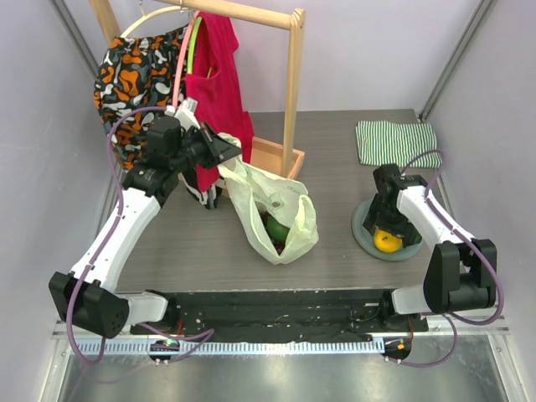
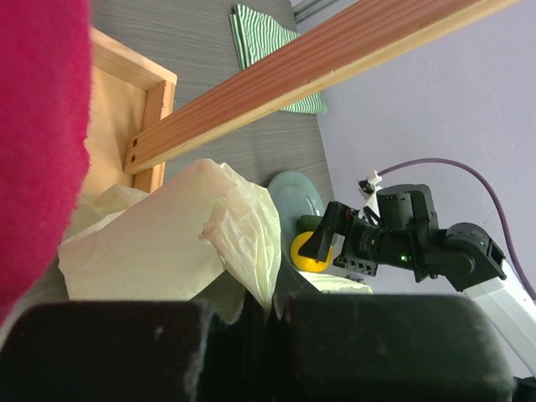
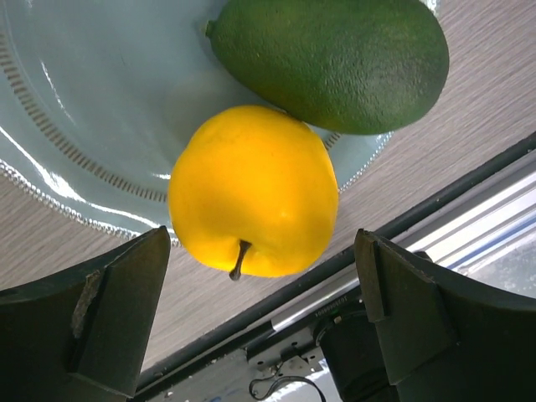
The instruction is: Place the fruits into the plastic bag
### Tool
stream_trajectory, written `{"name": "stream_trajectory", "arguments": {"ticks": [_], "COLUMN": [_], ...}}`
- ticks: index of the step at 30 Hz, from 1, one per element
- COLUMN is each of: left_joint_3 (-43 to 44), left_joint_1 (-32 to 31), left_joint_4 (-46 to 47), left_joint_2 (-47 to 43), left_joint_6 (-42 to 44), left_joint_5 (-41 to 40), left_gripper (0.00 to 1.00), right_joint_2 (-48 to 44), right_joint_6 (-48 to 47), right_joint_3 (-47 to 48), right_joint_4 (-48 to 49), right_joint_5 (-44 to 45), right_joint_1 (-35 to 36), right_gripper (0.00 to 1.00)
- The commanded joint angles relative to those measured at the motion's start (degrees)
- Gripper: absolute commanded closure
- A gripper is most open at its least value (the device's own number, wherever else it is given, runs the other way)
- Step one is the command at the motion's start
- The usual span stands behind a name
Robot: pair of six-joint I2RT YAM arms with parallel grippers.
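Note:
The pale-green plastic bag stands open mid-table; a green avocado and a dark red fruit show inside it. My left gripper is shut on the bag's upper edge and holds it up. My right gripper is open, hovering just above the grey plate. A yellow fruit with a stem lies between and below its fingers, with no contact. A green avocado lies beside it on the plate. The yellow fruit also shows in the left wrist view.
A wooden clothes rack with a red garment and a patterned garment stands at the back left, close behind the bag. A green-and-white striped cloth lies at the back right. The plate sits near the table's front edge.

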Motion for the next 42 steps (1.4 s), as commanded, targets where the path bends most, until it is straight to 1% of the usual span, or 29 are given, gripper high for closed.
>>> {"name": "stream_trajectory", "arguments": {"ticks": [1, 5, 7, 10, 11, 13, 14, 16, 17, 18, 19, 20, 21, 25, 27, 31, 32, 34, 35, 36, 38, 39, 41, 42], "left_joint_3": [0.42, 0.42, 0.42, 0.33, 0.16, -0.02, -0.10, -0.02, -0.02, 0.07, 0.16, 0.33, 0.42, 0.51, 0.34, 0.33, 0.25, 0.25, 0.07, -0.19, -1.33, -1.68, -1.78, -1.51], "left_joint_1": [0.20, 0.20, 0.20, 0.20, 0.20, 0.20, 0.20, 0.20, 0.20, 0.29, 0.20, 0.20, 0.20, 0.20, 0.20, 0.20, 0.20, 0.20, 0.20, 0.20, 0.20, 0.20, 0.20, 0.20], "left_joint_4": [0.99, 1.43, 0.99, 0.12, 0.02, 0.02, 0.11, 0.20, 0.29, 0.46, 0.55, 0.46, 0.38, 0.46, 0.55, 0.46, 0.38, -0.06, -0.24, -0.24, -0.15, -0.07, -0.06, -0.06], "left_joint_2": [0.24, 0.07, -0.10, -0.55, -0.72, -1.07, -0.99, -0.81, -0.72, -0.63, -0.46, -0.37, -0.28, -0.11, -0.02, -0.19, -0.28, -0.63, -1.16, -1.42, -2.21, -2.39, -2.30, -2.04], "left_joint_6": [0.02, -0.24, -0.24, 0.29, 0.37, 0.29, 0.20, -0.06, -0.24, -0.24, -0.33, -0.42, -0.42, -0.68, -0.94, -1.38, -1.47, -1.73, -1.73, -1.73, -1.73, -1.91, -2.35, -2.61], "left_joint_5": [1.45, 1.01, 1.01, 0.31, 0.05, -0.30, -0.22, -0.30, -0.30, -0.22, -0.22, -0.22, -0.30, -0.22, -0.13, -0.04, -0.04, -0.04, -0.04, -0.21, -0.48, -0.57, -0.31, 0.39], "left_gripper": [1.00, 1.00, 1.00, 1.00, 1.00, 1.00, 1.00, 1.00, 1.00, 1.00, 1.00, 1.00, 1.00, 1.00, 1.00, 1.00, 1.00, 1.00, 1.00, 1.00, 1.00, 1.00, 1.00, 1.00], "right_joint_2": [1.35, 3.19, 3.72, 4.34, 4.25, 3.73, 3.55, 2.85, 2.50, 2.06, 1.62, 1.18, -0.04, -2.59, -3.74, -6.82, -7.86, -8.49, -9.01, -9.37, -10.07, -10.77, -11.21, -11.39], "right_joint_6": [0.12, -0.85, -1.29, -1.81, -1.99, -2.60, -2.87, -3.92, -4.45, -4.89, -5.67, -6.03, -6.38, -7.88, -8.93, -11.65, -11.83, -11.66, -11.22, -9.65, -7.54, -5.18, -1.48, 0.19], "right_joint_3": [-0.85, -1.83, -1.56, -0.86, -0.69, -0.60, -0.60, -0.60, -0.68, -0.60, -0.60, -0.68, -0.42, 1.60, 3.70, 8.18, 9.41, 15.11, 17.31, 21.25, 24.61, 27.41, 29.98, 32.43], "right_joint_4": [3.97, 6.87, 7.66, 7.84, 8.02, 8.19, 8.28, 8.37, 8.46, 8.54, 8.89, 9.16, 9.33, 9.78, 9.86, 11.88, 12.32, 13.37, 14.16, 15.56, 21.01, 25.64, 30.58, 35.48], "right_joint_5": [3.47, 4.97, 4.36, 3.04, 3.04, 3.39, 3.22, 2.16, 1.55, 0.07, -0.91, -2.05, -3.28, -10.73, -13.12, -21.28, -25.14, -30.59, -36.54, -39.56, -43.79, -47.98, -51.61, -54.07], "right_joint_1": [-0.09, -0.10, -0.10, -0.09, -0.01, -0.01, -0.09, -0.10, -0.01, -0.01, -0.09, -0.10, -0.10, -0.01, -0.09, -0.18, -0.10, -0.01, 0.08, 0.17, 1.13, 1.48, 2.19, 3.58], "right_gripper": [0.00, 0.01, 0.03, 0.16, 0.23, 0.29, 0.36, 0.45, 0.54, 0.59, 0.67, 0.69, 0.70, 0.80, 0.82, 0.87, 0.87, 0.88, 0.88, 0.88, 0.88, 0.89, 0.89, 0.89]}}
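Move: The yellow apple sits between the open right fingers, about 3 cm below their middle, 1 cm ahead and 1 cm right. From that hand, the plate's middle is some 4 cm ahead, 1 cm right and 6 cm down. The loose avocado lies about 3 cm ahead, 6 cm right and 4 cm down. From the left hand, the apple is roughly 42 cm right, 12 cm back and 28 cm down. Right fingers sink 2 cm, pinch the yellow apple, then lift it over 20 cm, swinging forward and left. ##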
